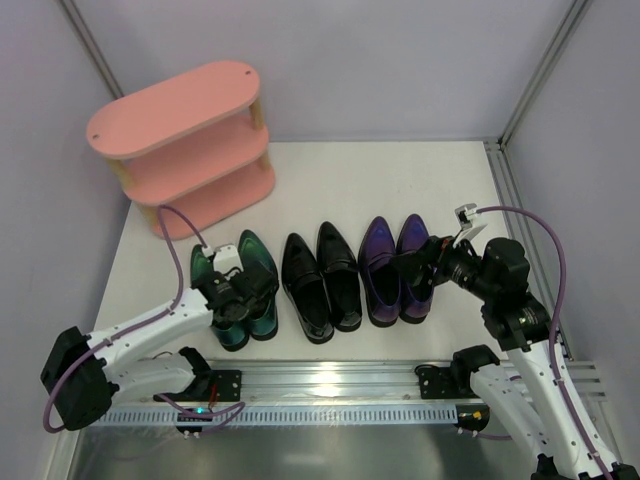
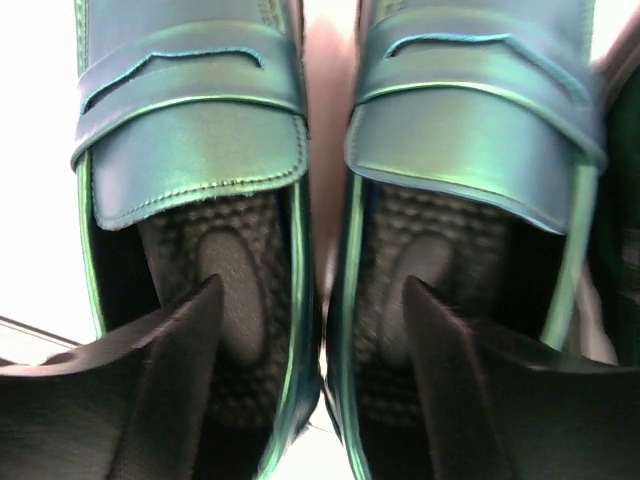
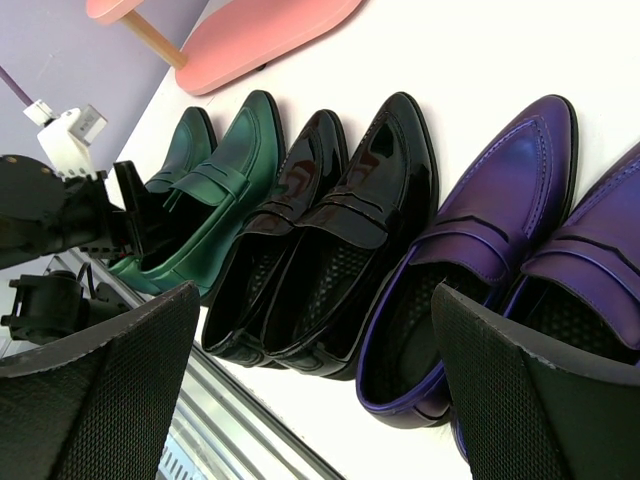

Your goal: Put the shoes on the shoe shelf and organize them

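Observation:
Three pairs of loafers stand in a row on the white table: teal (image 1: 262, 270), black (image 1: 320, 282) and purple (image 1: 385, 262). The pink shoe shelf (image 1: 185, 140) stands at the back left, with nothing on it. My left gripper (image 1: 238, 292) is open over the teal pair. In the left wrist view (image 2: 315, 300) one finger (image 2: 170, 370) sits in the left teal shoe (image 2: 190, 120) and the other in the right teal shoe (image 2: 480, 110), with both inner walls between them. My right gripper (image 1: 420, 262) is open and empty above the purple pair's heels (image 3: 500, 220).
An aluminium rail (image 1: 330, 385) runs along the near edge, just behind the shoe heels. Lilac walls and a metal frame post (image 1: 500, 170) close the table at the left, back and right. The right wrist view also shows the black pair (image 3: 340, 210) and the shelf base (image 3: 270, 30).

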Tool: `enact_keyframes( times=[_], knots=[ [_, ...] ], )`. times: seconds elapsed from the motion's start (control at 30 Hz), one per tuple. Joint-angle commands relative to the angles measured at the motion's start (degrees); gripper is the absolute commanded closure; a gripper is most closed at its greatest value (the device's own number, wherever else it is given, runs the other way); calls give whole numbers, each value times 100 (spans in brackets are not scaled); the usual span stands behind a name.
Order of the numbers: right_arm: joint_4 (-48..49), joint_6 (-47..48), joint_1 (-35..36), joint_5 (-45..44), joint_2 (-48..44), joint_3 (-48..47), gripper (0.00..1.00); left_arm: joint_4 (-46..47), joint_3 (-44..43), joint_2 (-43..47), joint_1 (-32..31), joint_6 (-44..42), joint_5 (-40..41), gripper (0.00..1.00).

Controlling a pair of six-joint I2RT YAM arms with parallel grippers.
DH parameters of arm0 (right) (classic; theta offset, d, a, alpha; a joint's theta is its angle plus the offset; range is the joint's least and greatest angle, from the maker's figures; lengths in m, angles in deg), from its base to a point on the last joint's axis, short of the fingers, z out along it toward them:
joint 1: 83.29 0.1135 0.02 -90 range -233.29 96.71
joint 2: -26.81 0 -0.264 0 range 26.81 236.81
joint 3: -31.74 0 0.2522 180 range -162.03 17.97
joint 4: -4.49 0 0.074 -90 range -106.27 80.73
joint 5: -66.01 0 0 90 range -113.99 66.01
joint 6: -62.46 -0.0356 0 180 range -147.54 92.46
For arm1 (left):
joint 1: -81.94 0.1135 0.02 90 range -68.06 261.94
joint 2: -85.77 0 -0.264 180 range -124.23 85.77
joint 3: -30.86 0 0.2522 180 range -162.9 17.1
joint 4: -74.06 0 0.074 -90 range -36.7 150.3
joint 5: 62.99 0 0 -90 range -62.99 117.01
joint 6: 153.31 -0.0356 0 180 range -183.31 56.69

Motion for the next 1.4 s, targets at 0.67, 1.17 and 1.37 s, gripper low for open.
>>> enact_keyframes(
  times=[0.67, 1.17, 1.37],
  knots=[
    [54, -53, 37, -23, 49, 6, 3, -157, -811, 836, -51, -31, 296, 100],
    [89, -35, 37, -75, 58, -3, 3, 1151, -1778, -218, 951, -1807, 560, 100],
    [89, -35, 37, -84, 93, -3, 3, 1793, -2191, -727, 1584, -2448, 200, 100]
  ],
)
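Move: The green shoes stand right under the left hand. The middle of the pair is about 3 cm ahead and 3 cm below, with the open fingers straddling the two inner side walls. The black shoes stand about 20 cm to the right and 5 cm farther out. The shelf's bottom board lies some 27 cm ahead and 8 cm left. From the right hand, the green pair is about 39 cm to the left, level ahead, and 19 cm below. One finger goes down into each green shoe and the left gripper shuts on the two inner side walls, pinching them together after sinking about 2.5 cm. Keeping that grip, the hand lifts the pair some 9 cm in all, at first nearly straight up, then forward about 8 cm towards the shelf, with hardly any wrist turn. ##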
